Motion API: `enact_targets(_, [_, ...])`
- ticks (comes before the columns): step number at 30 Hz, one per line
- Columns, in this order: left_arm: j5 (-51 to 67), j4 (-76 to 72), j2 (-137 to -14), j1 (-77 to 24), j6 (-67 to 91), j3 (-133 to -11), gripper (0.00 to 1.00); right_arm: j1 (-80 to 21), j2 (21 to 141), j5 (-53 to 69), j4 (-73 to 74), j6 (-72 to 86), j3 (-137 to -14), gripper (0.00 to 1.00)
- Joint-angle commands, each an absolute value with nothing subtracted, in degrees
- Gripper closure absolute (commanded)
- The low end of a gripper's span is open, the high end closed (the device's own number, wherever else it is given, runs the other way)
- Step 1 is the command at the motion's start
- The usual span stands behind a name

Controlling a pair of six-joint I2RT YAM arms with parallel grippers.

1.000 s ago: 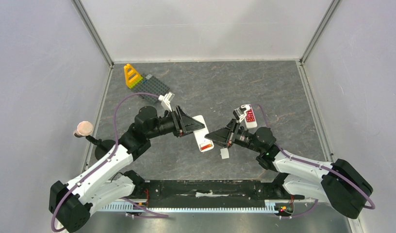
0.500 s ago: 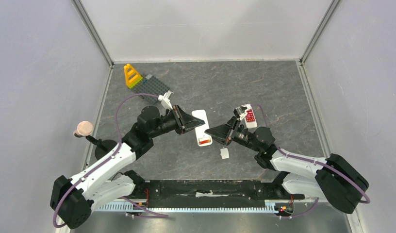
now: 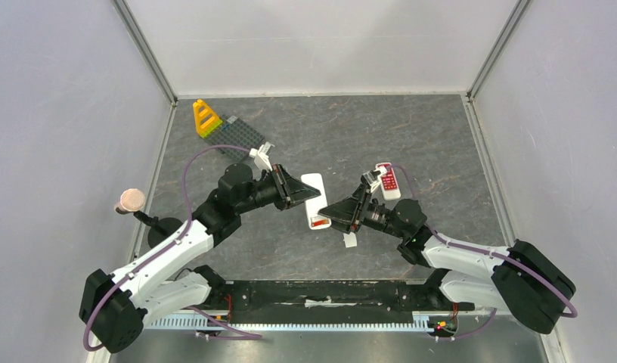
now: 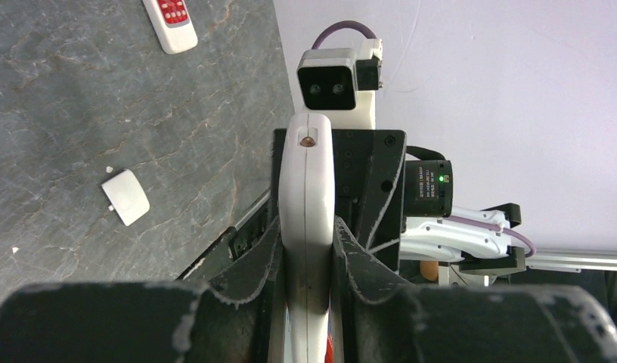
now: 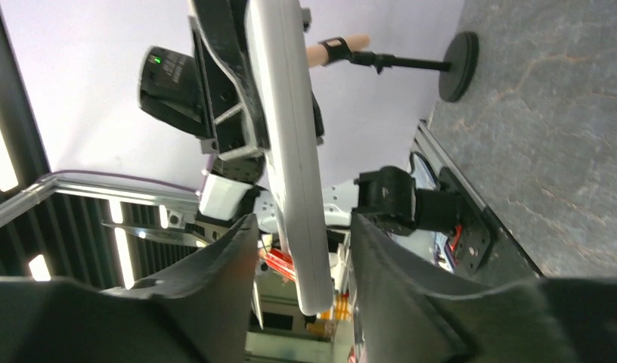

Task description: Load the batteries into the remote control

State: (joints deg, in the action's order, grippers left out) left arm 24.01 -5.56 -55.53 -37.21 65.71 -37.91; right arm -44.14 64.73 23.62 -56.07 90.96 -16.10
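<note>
My left gripper [image 3: 305, 198] is shut on the white remote control [image 3: 313, 200], which it holds above the table; in the left wrist view the remote [image 4: 308, 189] is pinched edge-on between the fingers [image 4: 254, 253]. Red-orange batteries [image 3: 318, 221] sit in its open compartment, and a sliver of them [image 5: 279, 261] shows in the right wrist view. My right gripper [image 3: 332, 214] is open around the remote's lower end [image 5: 294, 174], with a gap on each side.
A small white battery cover [image 3: 350, 240] lies on the table below the grippers. A second remote with red buttons [image 3: 387, 181] lies to the right. A yellow block [image 3: 206, 118] and grey baseplate [image 3: 241, 136] sit at the back left; a black stand [image 3: 150, 224] is on the left.
My left gripper has closed on the remote. My right gripper has opened off the remote's lower end and stays around it. The remote has shifted slightly away from the arm bases.
</note>
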Motion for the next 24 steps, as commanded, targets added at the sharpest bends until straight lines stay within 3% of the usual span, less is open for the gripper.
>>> enact_targets(1, [23.4, -5.4, -56.4, -37.4, 62.0, -41.6, 0.98, -44.4, 63.8, 27.2, -52.4, 86.5, -18.2, 0.34])
enact_targets(5, [23.7, -5.4, -57.2, -37.4, 60.8, -42.0, 0.98, -44.5, 62.0, 27.3, -48.3, 83.2, -18.5, 0.15])
enact_targets(9, [24.4, -5.4, -57.9, -37.4, 59.9, -42.3, 0.98, -44.5, 61.4, 28.4, -47.3, 81.0, -19.7, 0.05])
enact_targets(24, [27.3, -2.4, -60.8, -37.4, 61.8, -44.1, 0.98, -46.1, 63.8, 27.9, -32.9, 69.4, -28.2, 0.02])
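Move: The red battery in the near end of the white remote lies about 2 cm back from the right hand, 1 cm to its left and 1 cm below. The remote's middle is some 2 cm ahead and 1 cm left of that hand, at its height; the loose white cover lies 8 cm to its right, level fore and aft, some 20 cm down. From the left hand, which holds the remote, the battery is about 6 cm back, 1 cm right and 2 cm lower. The right hand goes on opening, from about half to fully wide, as it first dips about 2 cm and draws 1 cm back, then rises a little and slides some 2 cm left, its fingers tipping down by about 10 degrees and twisting, until the spread fingers stand above and below the battery end of the remote. The left hand keeps its pinch on the remote and eases it down a little over 1 cm and slightly forward, rolling it a few degrees. ##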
